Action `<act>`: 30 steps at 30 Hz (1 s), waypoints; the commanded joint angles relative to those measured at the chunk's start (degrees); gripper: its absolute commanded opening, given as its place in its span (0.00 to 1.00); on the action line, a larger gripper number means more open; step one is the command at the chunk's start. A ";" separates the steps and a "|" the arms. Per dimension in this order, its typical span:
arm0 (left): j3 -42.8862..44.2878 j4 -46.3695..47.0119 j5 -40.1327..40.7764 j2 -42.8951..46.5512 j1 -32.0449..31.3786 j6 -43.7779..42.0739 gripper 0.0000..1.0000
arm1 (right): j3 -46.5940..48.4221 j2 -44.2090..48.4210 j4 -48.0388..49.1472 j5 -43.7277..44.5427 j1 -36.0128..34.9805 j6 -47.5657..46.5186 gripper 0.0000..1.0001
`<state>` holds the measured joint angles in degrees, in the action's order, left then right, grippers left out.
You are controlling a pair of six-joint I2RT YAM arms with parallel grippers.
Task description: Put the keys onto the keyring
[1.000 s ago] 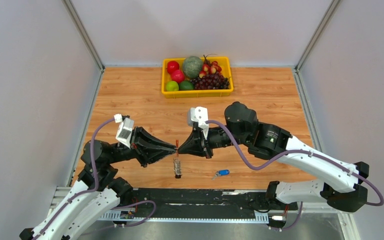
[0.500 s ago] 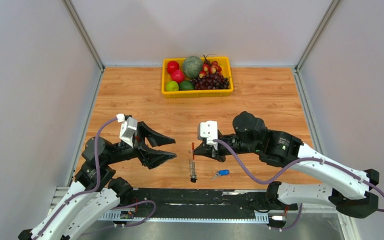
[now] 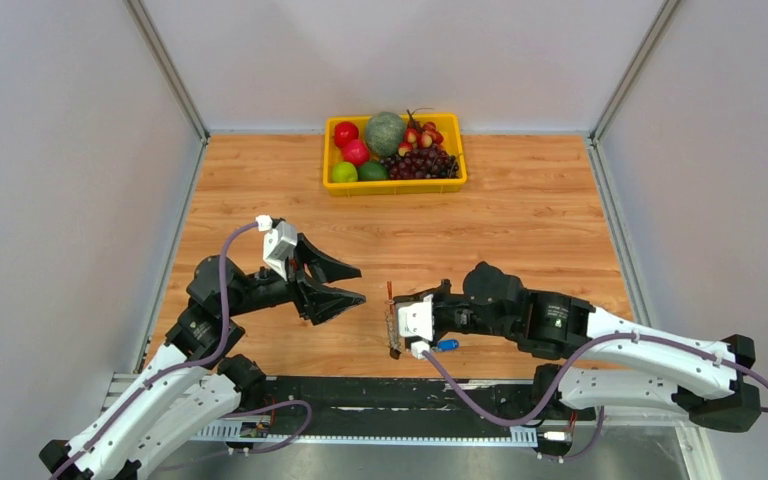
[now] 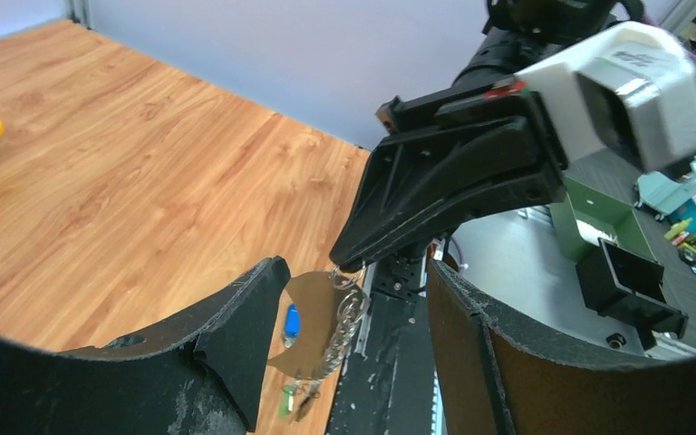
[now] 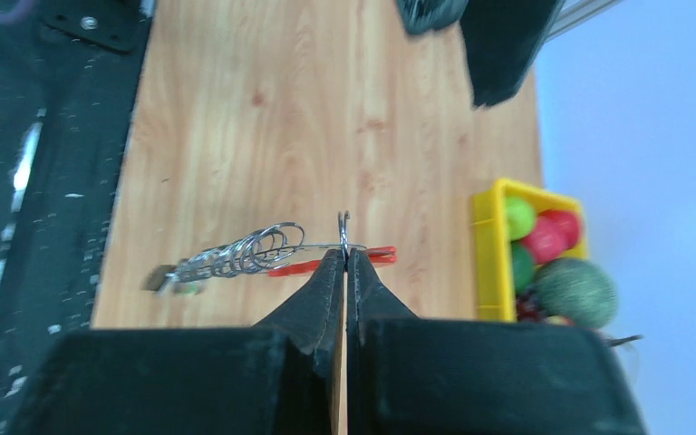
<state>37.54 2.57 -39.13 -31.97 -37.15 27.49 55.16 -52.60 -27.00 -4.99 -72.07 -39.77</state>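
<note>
My right gripper [image 3: 393, 311] [image 5: 344, 258] is shut on the thin silver keyring [image 5: 343, 232], pinched edge-on between its fingertips. A chain of rings with a small charm [image 5: 236, 254] trails from it and hangs below the tips in the top view. The red key [image 5: 376, 256] [image 3: 390, 292] sits right at the ring and is lifted with it. On the wood near the front edge lies the blue key [image 3: 447, 345] [image 4: 291, 323]. My left gripper [image 3: 360, 284] [image 4: 353, 281] stands wide open a short way left of the ring, holding nothing.
A yellow basket [image 3: 397, 186] [image 5: 488, 258] of fruit stands at the back centre of the wooden table. The black rail [image 3: 380, 392] with the arm bases runs along the near edge, just below the hanging chain.
My left gripper has opened and let go at the ring. The right gripper has carried the keyring and red key rightward and downward.
</note>
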 commanded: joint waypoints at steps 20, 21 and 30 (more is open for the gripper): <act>0.00 3.27 2.66 -0.81 -0.03 -2.41 0.68 | -3.98 4.48 18.01 19.37 -7.84 -17.68 0.00; 0.04 3.46 2.62 -1.23 -0.03 -2.30 0.69 | -3.07 4.35 18.04 21.30 -7.89 -15.87 0.00; -1.99 6.66 1.73 -6.47 -0.03 1.16 0.69 | 8.04 1.83 12.31 46.07 -7.78 7.28 0.00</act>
<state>36.53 5.80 -36.82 -36.10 -37.15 26.89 56.84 -50.63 -14.00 25.96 -79.61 -45.58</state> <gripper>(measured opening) 0.688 0.007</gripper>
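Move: The keyring bunch, with its silver coil, grey plate and red strip, hangs from the right fingers, its middle about 6 cm below them and 1 cm to their left, 1 cm back. The open left fingers, beside which it is being brought, are roughly 8 cm left of the right hand, level fore and aft, and 6 cm higher. From the left hand the bunch lies 7 cm right, 1 cm back, 12 cm below. The blue key lies on the table, about 7 cm ahead, 10 cm right and 23 cm below the right hand. The keyring bunch, still pinched in the shut right fingers, is lifted about 8 cm and carried some 5 cm forward, slightly right at the end, up beside the open left fingers. The right wrist first rolls some 25 degrees about its finger line, then swings about 20 degrees clockwise as the rise quickens. The left hand, staying open, eases about 2 cm forward and finally dips a little. ##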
